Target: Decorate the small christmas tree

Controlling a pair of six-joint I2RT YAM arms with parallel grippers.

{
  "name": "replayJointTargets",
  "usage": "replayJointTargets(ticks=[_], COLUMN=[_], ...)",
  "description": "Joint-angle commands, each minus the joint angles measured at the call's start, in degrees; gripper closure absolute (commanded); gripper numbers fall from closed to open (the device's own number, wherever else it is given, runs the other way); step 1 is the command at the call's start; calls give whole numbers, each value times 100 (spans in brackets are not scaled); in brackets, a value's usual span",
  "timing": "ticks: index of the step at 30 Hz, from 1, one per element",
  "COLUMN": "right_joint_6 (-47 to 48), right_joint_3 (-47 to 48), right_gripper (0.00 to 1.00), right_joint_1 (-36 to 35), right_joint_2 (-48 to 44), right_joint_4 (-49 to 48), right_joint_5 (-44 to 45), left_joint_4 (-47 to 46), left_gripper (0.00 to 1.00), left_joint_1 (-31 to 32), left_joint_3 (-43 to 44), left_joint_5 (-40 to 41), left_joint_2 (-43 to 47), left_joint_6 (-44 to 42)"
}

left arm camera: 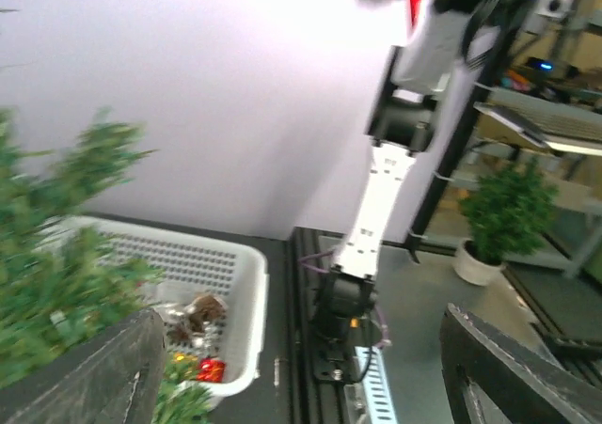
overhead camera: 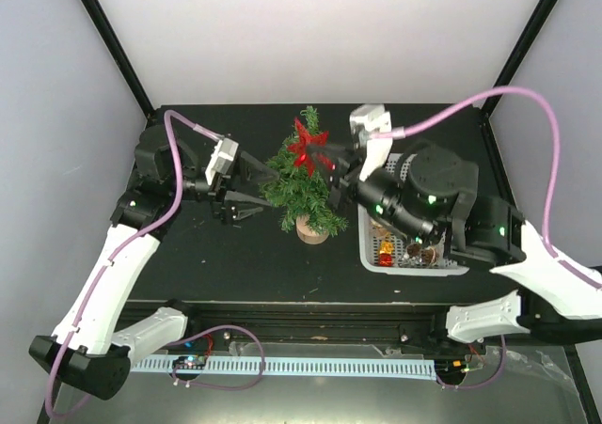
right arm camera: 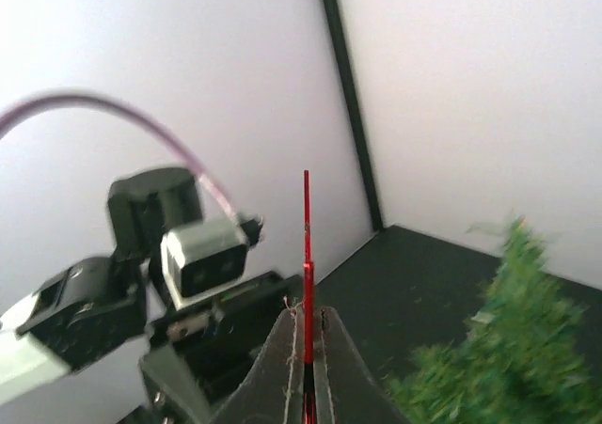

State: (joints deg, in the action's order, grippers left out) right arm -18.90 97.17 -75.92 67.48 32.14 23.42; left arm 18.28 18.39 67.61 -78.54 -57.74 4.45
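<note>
The small christmas tree (overhead camera: 303, 191) stands mid-table on its round wooden base (overhead camera: 312, 228). A red star ornament (overhead camera: 308, 149) is held in the air near the tree's top, and my right gripper (overhead camera: 331, 163) is shut on it from the right. In the right wrist view the star (right arm camera: 306, 245) shows edge-on as a thin red strip clamped between the jaws of the right gripper (right arm camera: 306, 313), with the tree (right arm camera: 499, 349) at lower right. My left gripper (overhead camera: 263, 191) stands open just left of the tree. Nothing lies between the fingers of the left gripper (left arm camera: 296, 325), and tree branches (left arm camera: 56, 274) fill that view's left side.
A white basket (overhead camera: 369, 255) at the right of the tree holds several small ornaments, some red and some brown; it also shows in the left wrist view (left arm camera: 246, 283). The right arm's bulk hangs over the basket. The table's black back edge runs behind the tree.
</note>
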Motion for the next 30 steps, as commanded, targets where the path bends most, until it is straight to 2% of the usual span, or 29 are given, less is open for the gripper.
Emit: replayJointTargets(ticks=[1,6,9,12,19,30], right_joint_6=[394,914,1022,1002,1114,1263], right_joint_3=[1546,3143,3608,3739,3778,3793], right_gripper=[99,99,99,99,99,99], right_joint_1=[293,437,675,919,1053,1073], right_joint_2=[743,1577,1899,2118,2443,2346], right_joint_4=[1327,1980,2142,2232,2220,2038], right_joint_5=[768,1279,1272,1273,1382,1506], left_joint_4=[429,1194,1304,1388,1364,1284], left_gripper=[19,17,18,18,18,18], left_joint_1=[-277,-296,-309,-310,-311,-310], left_joint_3=[281,616,703,741,560,434], left_joint_5=[769,2469,3451,3915,4295,4269], left_joint_2=[-60,-62,-1,-19,-68,-105], left_joint_6=[-504,-1467,-1859,-2114,-2303,-2276])
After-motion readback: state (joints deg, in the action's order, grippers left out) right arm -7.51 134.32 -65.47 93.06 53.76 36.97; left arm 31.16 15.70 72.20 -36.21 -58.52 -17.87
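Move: The right hand already holds the red star. The top of the christmas tree lies about 12 cm ahead, 3 cm left and 7 cm below this hand; its wooden base stands straight under that top, some 48 cm below the hand. The ornament basket is about 15 cm ahead and 24 cm right, down on the table. From the open left hand, the treetop is roughly 12 cm ahead, 6 cm right and slightly above. Still pinching the red star in shut fingers, the right hand goes some 10 cm forward towards the treetop, arcing up and then sinking back to just above its starting height, while turning clockwise about 20 degrees and rolling its left side down. The left hand, empty and already open, swings about 12 cm forward and a little left, sinking slightly and turning some 40 degrees counter-clockwise to face the foliage. ##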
